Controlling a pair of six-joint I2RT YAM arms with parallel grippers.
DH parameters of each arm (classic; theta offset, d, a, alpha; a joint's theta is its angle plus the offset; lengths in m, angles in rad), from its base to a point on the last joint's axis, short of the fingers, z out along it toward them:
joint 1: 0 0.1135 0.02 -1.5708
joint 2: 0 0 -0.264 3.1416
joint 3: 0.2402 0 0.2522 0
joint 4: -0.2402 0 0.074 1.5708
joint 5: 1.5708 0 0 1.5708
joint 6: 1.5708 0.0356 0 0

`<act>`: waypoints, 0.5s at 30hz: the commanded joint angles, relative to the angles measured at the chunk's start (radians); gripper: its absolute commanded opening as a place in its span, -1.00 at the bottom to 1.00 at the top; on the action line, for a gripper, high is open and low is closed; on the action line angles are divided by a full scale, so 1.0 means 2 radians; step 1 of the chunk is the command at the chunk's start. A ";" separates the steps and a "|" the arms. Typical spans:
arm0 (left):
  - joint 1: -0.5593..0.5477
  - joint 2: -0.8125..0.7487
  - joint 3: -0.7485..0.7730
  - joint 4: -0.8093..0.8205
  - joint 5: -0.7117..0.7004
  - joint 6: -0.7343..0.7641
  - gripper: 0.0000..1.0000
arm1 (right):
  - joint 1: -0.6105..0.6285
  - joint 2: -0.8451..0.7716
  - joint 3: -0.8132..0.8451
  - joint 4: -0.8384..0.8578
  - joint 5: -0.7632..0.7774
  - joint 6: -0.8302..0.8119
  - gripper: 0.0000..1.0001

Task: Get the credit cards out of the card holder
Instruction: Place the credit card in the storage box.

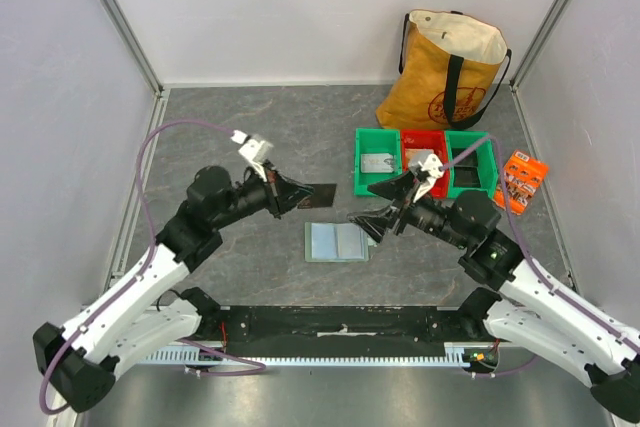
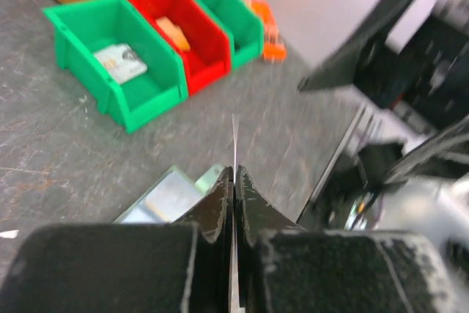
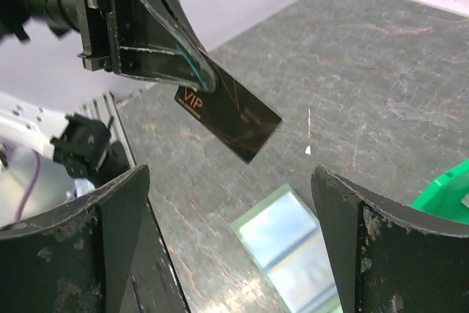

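The card holder (image 1: 337, 242) lies open on the grey table, pale green with blue-grey panels, and shows in both wrist views (image 2: 165, 199) (image 3: 293, 247). My left gripper (image 1: 300, 192) hangs above and to the left of it, shut on a dark credit card (image 1: 320, 196) marked VIP (image 3: 231, 115). In the left wrist view that card (image 2: 234, 137) is seen edge-on between the closed jaws (image 2: 234, 174). My right gripper (image 1: 375, 205) stands open just right of the card, its fingers wide apart above the holder (image 3: 231, 203) with nothing between them.
Three bins stand behind the holder: green (image 1: 378, 160), red (image 1: 422, 157), green (image 1: 470, 162). The left green bin holds a pale flat item (image 2: 121, 64). A tan tote bag (image 1: 450, 67) is at the back right, an orange packet (image 1: 522, 180) beside the bins.
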 commanded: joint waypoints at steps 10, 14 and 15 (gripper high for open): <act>-0.037 -0.064 -0.147 0.351 -0.243 -0.371 -0.96 | 0.008 0.080 -0.158 0.488 0.060 0.318 0.96; -0.087 -0.045 -0.150 0.390 -0.295 -0.373 -0.97 | 0.032 0.133 -0.163 0.570 0.099 0.338 0.96; -0.096 -0.041 -0.151 0.400 -0.305 -0.373 -0.96 | 0.038 0.140 -0.163 0.581 0.110 0.340 0.96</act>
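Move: The left hand holds the black VIP card; the open right gripper stands about 10 cm to its right, 2 cm nearer the base and 2 cm higher. From the left hand the first green box is some 18 cm ahead, 16 cm right, the red box 12 cm farther right, both about 25 cm below. From the right hand the card lies about 7 cm left, 1 cm ahead and slightly lower; the card holder is 5 cm left, level fore and aft, 28 cm down. Upward by about 5 cm goes the left hand, rolling some 40 degrees so that its right-pointing fingers tip up and swing a little counter-clockwise, its grip on the card kept. The right hand meanwhile shifts about 3 cm left and slightly forward, sinking a little and tipping its fingertips up by some 30 degrees; its fingers stay wide open and don't touch the card. ##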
